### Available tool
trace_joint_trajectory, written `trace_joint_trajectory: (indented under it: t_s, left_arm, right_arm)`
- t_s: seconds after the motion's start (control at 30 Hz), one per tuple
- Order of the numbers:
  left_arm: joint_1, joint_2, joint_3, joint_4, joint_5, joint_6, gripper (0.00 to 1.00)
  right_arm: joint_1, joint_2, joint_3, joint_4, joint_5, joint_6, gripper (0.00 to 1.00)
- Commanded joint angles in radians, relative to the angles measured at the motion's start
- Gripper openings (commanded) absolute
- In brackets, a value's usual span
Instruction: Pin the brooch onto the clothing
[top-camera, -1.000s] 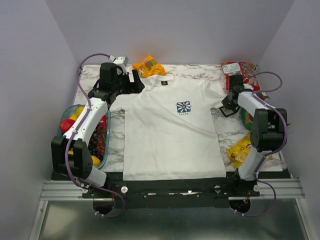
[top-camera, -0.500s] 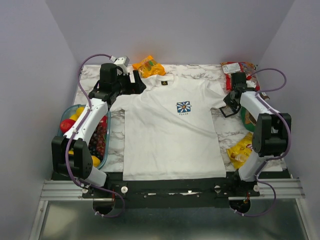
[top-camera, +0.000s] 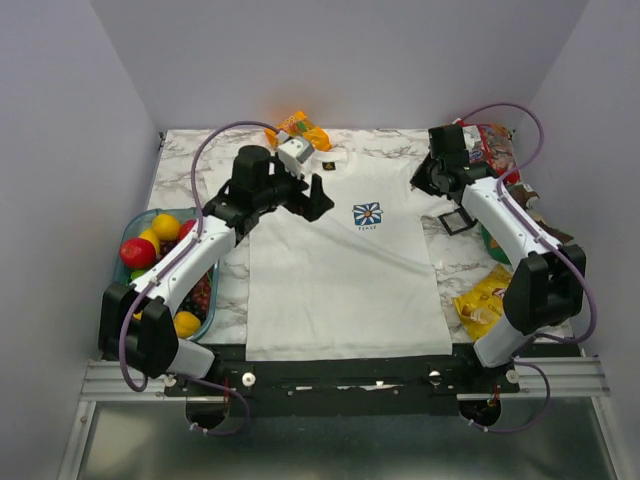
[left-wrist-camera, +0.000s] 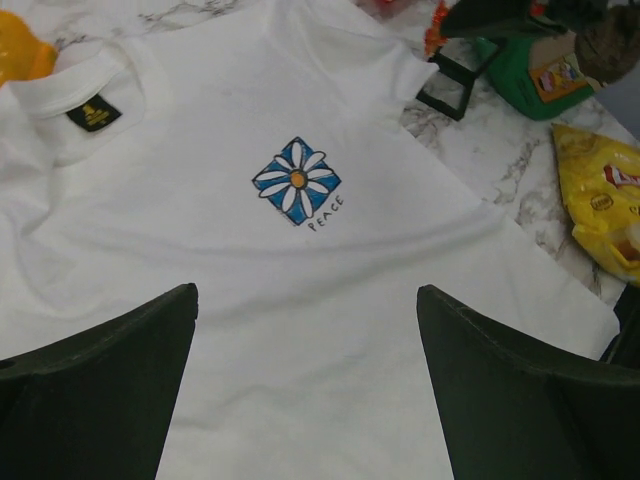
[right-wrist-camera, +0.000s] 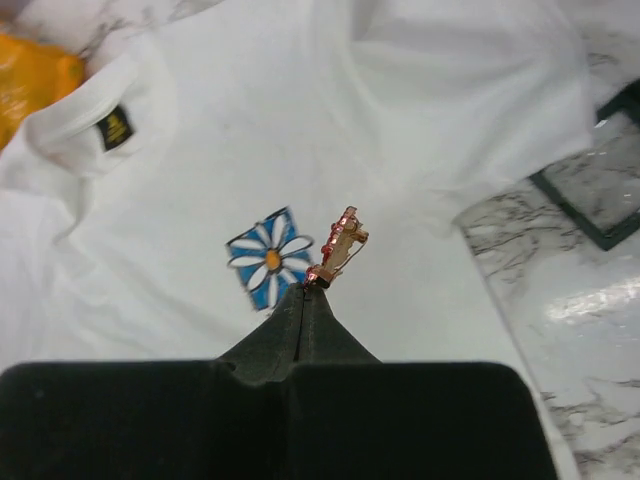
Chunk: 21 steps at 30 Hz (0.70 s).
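The clothing (top-camera: 340, 280) is a white T-shirt lying flat on the marble table, with a blue-and-white daisy print (top-camera: 367, 214) on the chest. My right gripper (right-wrist-camera: 305, 288) is shut on the brooch (right-wrist-camera: 338, 245), a tiny copper-red pin that sticks up from the fingertips just right of the daisy print (right-wrist-camera: 270, 258). From above, the right gripper (top-camera: 420, 180) hovers over the shirt's right shoulder. My left gripper (left-wrist-camera: 305, 290) is open and holds nothing. It hangs over the clothing (left-wrist-camera: 320, 330); from above the left gripper (top-camera: 315, 198) is left of the print.
A blue bowl of fruit (top-camera: 150, 260) stands at the left edge. An orange bag (top-camera: 300, 128) lies behind the collar. On the right are a black square frame (top-camera: 455, 222), a red packet (top-camera: 490, 145), a green container (left-wrist-camera: 520, 75) and a yellow snack bag (top-camera: 480, 300).
My left arm swung from over the shirt's left shoulder to over the shirt's chest. My right arm rose from the black frame and moved toward the shirt's right shoulder, still shut.
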Motion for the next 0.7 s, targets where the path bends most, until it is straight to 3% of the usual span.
trace_joint_trajectory:
  t_s: [0.0,0.2,0.67]
  left_arm:
    - [-0.15,-0.082,-0.072,0.062,-0.09,0.17,0.98]
    - [-0.284,-0.136,-0.177,0.172,-0.333,0.226,0.98]
    - [-0.364,-0.158,-0.237,0.262,-0.529,0.246,0.93]
  right_arm:
    - [0.082,-0.077,0.044,-0.027,-0.091,0.018,0.01]
    - [0.209,-0.126,0.042,0.012,-0.183,0.097,0.01]
    - [0.386,-0.156,0.064,0.064,-0.244,0.214,0.01]
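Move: The brooch is pinched in the right hand's closed fingers; the open left gripper it heads for is about 25 cm to the left, 8 cm back and 7 cm higher. From the right hand, the shirt's daisy print lies roughly 11 cm left, 1 cm ahead, and the brooch box 12 cm right, 1 cm back, both some 14 cm below. For the left hand the brooch is about 25 cm right, 8 cm ahead, 7 cm lower. Right hand sweeps the held brooch about 18 cm left, back and up towards the open left gripper, drawing back-right. ##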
